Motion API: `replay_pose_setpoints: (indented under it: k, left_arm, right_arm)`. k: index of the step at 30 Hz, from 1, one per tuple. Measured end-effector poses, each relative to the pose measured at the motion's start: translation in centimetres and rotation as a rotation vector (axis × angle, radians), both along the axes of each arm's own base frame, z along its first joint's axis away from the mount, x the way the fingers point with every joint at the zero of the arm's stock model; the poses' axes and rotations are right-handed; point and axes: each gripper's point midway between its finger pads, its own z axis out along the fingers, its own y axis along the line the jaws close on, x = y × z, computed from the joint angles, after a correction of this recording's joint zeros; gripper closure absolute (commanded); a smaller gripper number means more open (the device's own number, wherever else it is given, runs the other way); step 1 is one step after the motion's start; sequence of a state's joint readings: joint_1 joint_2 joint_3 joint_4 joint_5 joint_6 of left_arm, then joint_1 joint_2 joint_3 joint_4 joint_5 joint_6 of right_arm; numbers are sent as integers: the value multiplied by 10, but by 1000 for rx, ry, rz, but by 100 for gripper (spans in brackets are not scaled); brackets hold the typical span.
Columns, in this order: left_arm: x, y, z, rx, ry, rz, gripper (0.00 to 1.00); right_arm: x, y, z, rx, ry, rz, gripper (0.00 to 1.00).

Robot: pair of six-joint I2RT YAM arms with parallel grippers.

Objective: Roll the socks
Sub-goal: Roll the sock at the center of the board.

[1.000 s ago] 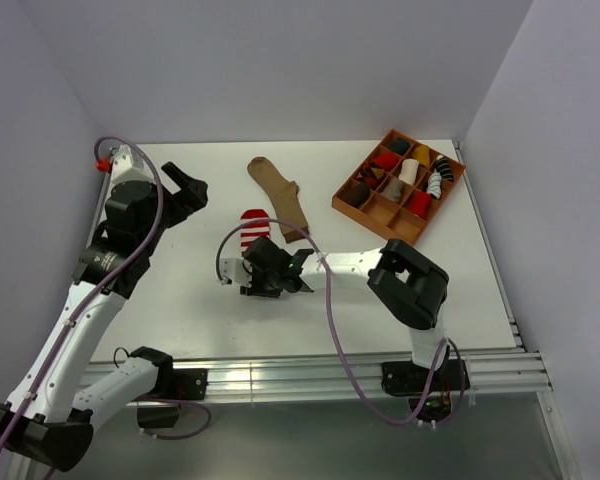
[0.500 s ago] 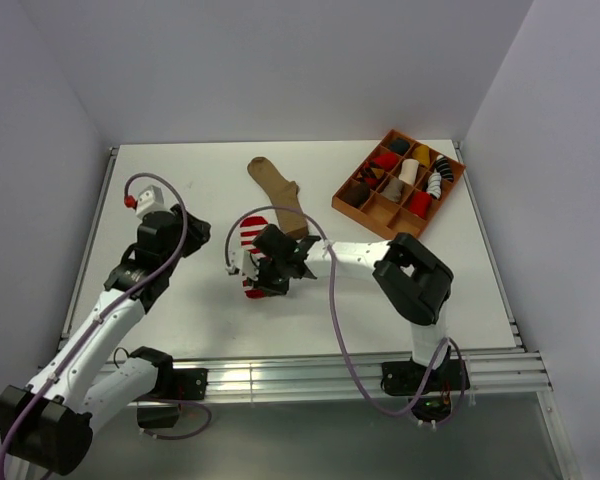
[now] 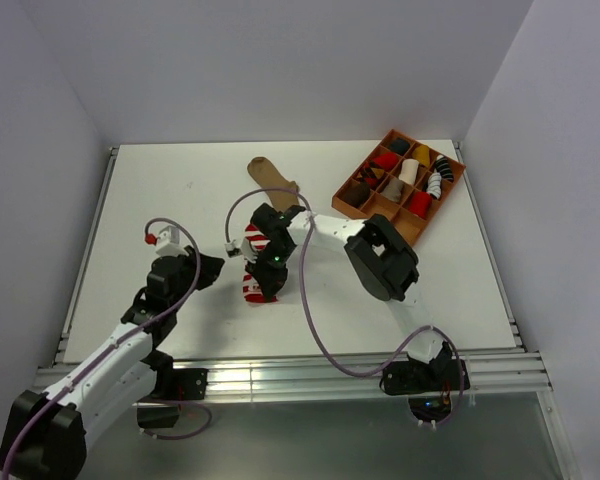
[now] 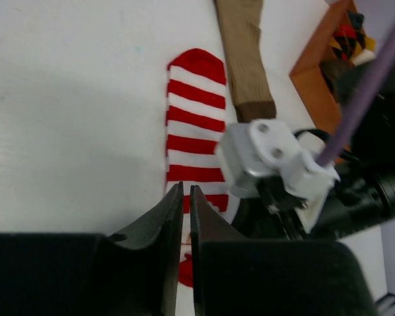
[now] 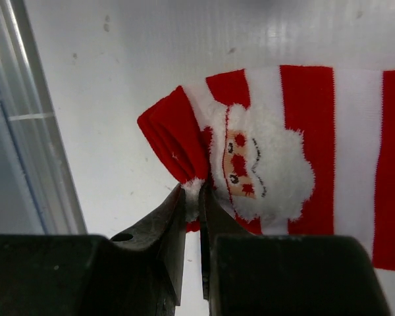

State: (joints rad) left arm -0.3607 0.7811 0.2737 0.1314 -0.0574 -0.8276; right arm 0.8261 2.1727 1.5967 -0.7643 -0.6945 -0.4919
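The red-and-white striped sock (image 3: 253, 291) lies flat at mid-table with its Santa face (image 5: 260, 164) near the cuff. My right gripper (image 5: 199, 191) is shut on the white fluffy tuft at that cuff's edge, and sits over the sock's near end (image 3: 264, 272). The tan-brown sock (image 3: 267, 172) lies just behind, its near end under the right arm. My left gripper (image 4: 186, 189) hovers at the striped sock's (image 4: 194, 118) left edge, jaws down to a thin slit with nothing visibly pinched; from above it (image 3: 220, 266) is just left of the sock.
A brown compartment tray (image 3: 370, 222) holding several sock rolls stands at the back right; its corner (image 4: 309, 79) shows in the left wrist view. The right arm's cable loops over the middle of the table. The table's metal rail runs along the near edge.
My left arm swung in from the far left toward the striped sock and its jaws closed. The right gripper closed on the sock's cuff, and its forearm shifted toward the back.
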Motion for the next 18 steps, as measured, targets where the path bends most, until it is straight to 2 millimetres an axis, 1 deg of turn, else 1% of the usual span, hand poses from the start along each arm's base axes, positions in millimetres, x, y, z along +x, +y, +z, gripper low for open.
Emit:
replay_pose_setpoints:
  k: [1,2,4,5,6,7,8,10,12,14,18]
  left_arm:
    - [-2,-6,-2,-8,-13,-30,83]
    - [-5,-13,-3,-15,-25,-59,77]
    - [-10,-25,-4,-24,-59,-124,73]
    - [-12,-31,-4,-32,-77,-154,70]
    - [-15,-37,-5,-35,-88,-180,69]
    - [-18,-42,-7,-36,-95,-210,68]
    - [-21,-47,-10,-35,-100,-236,63]
    - [-26,-55,-17,-36,-105,-284,59]
    - [-32,-60,-24,-39,-102,-318,55]
    - [-37,-64,-29,-45,-106,-344,55]
    - [-40,-65,-30,-52,-118,-354,54]
  right_arm:
    - [-4,0,-1,-6,39,4,88]
    - [-7,0,-1,-8,72,8,88]
    - [-12,-2,1,-15,126,15,88]
    - [-14,-3,2,-19,147,19,88]
    - [-17,-5,3,-24,178,22,88]
    - [-18,-6,4,-25,196,23,88]
    - [-18,-7,4,-26,218,24,88]
    - [-20,-9,2,-31,267,22,89]
    - [-20,-11,1,-38,308,16,89]
    - [-19,-13,1,-38,339,8,89]
    - [-17,-19,4,-41,374,-15,89]
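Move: Below and to the right of the left hand lies the pinched Santa end of the striped sock, some 9 cm right, 7 cm back and 9 cm below. The right fingers already hold that end; the striped sock's flat far end is about 17 cm ahead of the right hand and 3 cm left. From the left hand the brown sock lies roughly 16 cm ahead, 12 cm right and 10 cm below. Swinging in to the right (about 6 cm), back and a little down, the left hand nears the gripped Santa end, yawing some 20 degrees clockwise while its nearly shut fingers open about halfway. The right hand keeps its pinch, draws back and to the right by a couple of centimetres and tips its fingertips back towards the base by about 20 degrees. ##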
